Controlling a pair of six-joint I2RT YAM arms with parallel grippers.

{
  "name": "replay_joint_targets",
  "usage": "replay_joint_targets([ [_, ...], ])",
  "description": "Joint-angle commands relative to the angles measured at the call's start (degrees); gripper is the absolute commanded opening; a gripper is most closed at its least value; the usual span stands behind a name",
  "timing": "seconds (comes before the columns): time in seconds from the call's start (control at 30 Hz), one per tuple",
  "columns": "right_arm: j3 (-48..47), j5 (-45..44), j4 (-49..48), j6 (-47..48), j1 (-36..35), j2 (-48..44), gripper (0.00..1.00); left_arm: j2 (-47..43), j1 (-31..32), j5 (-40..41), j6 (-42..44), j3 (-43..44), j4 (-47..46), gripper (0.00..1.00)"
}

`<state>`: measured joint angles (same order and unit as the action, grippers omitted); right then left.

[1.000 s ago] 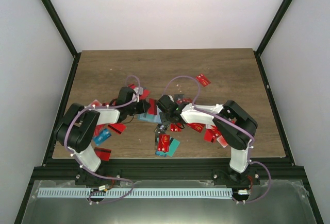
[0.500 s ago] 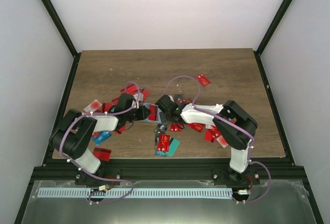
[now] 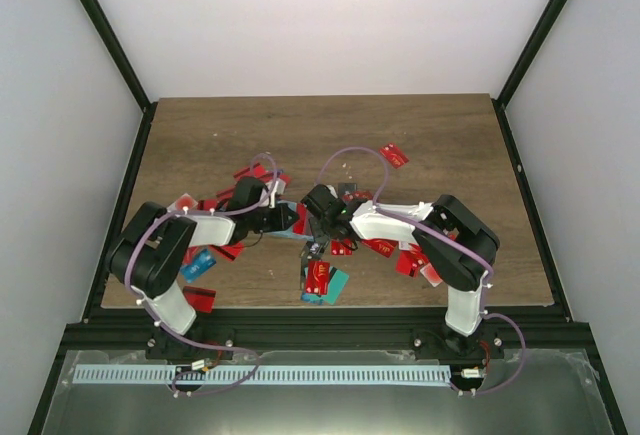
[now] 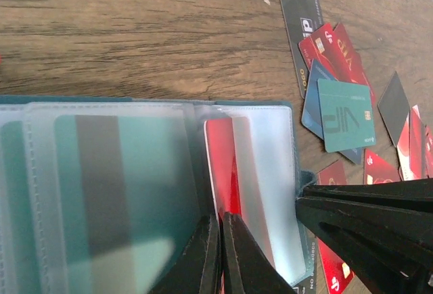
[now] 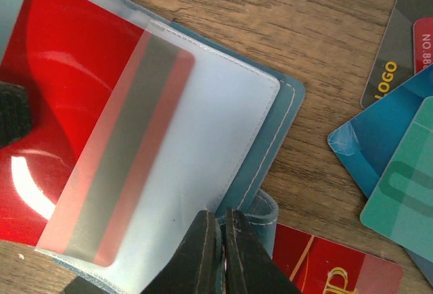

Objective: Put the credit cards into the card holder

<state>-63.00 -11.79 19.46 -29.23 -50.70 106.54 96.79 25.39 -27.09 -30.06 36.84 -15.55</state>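
The teal card holder (image 4: pixel 296 172) lies open on the wood, its clear sleeves facing up. It also shows between the two arms in the top view (image 3: pixel 301 217). My left gripper (image 4: pixel 221 225) is shut on the edge of a red credit card (image 4: pixel 224 162) that sits partly inside a sleeve (image 5: pixel 74 98). A teal card (image 4: pixel 115 192) fills the sleeve beside it. My right gripper (image 5: pixel 220 226) is shut on the holder's teal edge (image 5: pixel 267 172), near its strap. The two grippers (image 3: pixel 286 217) (image 3: pixel 318 219) face each other across the holder.
Loose cards lie around the holder: a teal one (image 4: pixel 346 115), a black one (image 4: pixel 298 10) and red ones (image 4: pixel 333 45) to one side. A blue card (image 5: pixel 379 138) and a red one (image 5: pixel 325 267) lie close to the right fingers. More cards are scattered near the front (image 3: pixel 318 277) and sides (image 3: pixel 394 155) (image 3: pixel 198 298).
My left gripper has shifted a little to the right and nearer, closing in on the holder and the right gripper. The right arm has stayed put.
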Motion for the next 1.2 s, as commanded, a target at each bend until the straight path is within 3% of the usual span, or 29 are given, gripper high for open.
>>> replay_joint_targets([
  [0.0,0.7,0.6,2.8,-0.5,0.2,2.5,0.01,2.5,0.9,-4.1,2.2,1.0,4.2,0.04],
  [0.53,1.8,0.7,0.9,0.1,1.4,0.4,0.01,7.9,5.1,-4.5,3.0,6.1,7.5,0.04],
  [0.7,2.6,1.6,0.9,0.3,2.4,-1.7,0.01,6.3,5.4,-0.4,4.2,6.7,11.2,0.14],
  [0.8,4.4,4.4,0.0,1.0,3.7,-4.8,0.14,4.1,5.4,1.7,4.7,6.9,13.5,0.25],
  [0.93,5.4,8.1,-0.2,1.4,5.3,-9.0,0.23,0.6,5.6,3.8,5.6,7.0,16.3,0.34],
  [1.17,3.6,15.8,-0.9,0.1,5.5,-14.8,0.35,-5.2,6.3,6.9,6.4,7.3,20.5,0.37],
])
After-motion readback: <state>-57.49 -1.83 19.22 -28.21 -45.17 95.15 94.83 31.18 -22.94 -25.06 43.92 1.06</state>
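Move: A red card is pinched in my left fingers, partly in the holder's right pocket. The middle of that pocket is about 3 cm to the right, level fore-and-aft and 2 cm below; the tab is some 7 cm right and 2 back. My right hand grips that tab, the pocket's middle 4 cm left and 2 ahead of it. From this hand a red card lies 3 cm right and 2 back, the green card 7 right and 4 ahead. With my left hand I push the red card about 3 cm to the right, deeper into the pocket, sinking slightly, while my right hand keeps the tab and eases rightward about 1 cm. Then both grippers open: my left leaves the card, drawing back some 2 cm and finally rising; my right lets go of the tab, goes a little farther right and lifts about 4 cm. ##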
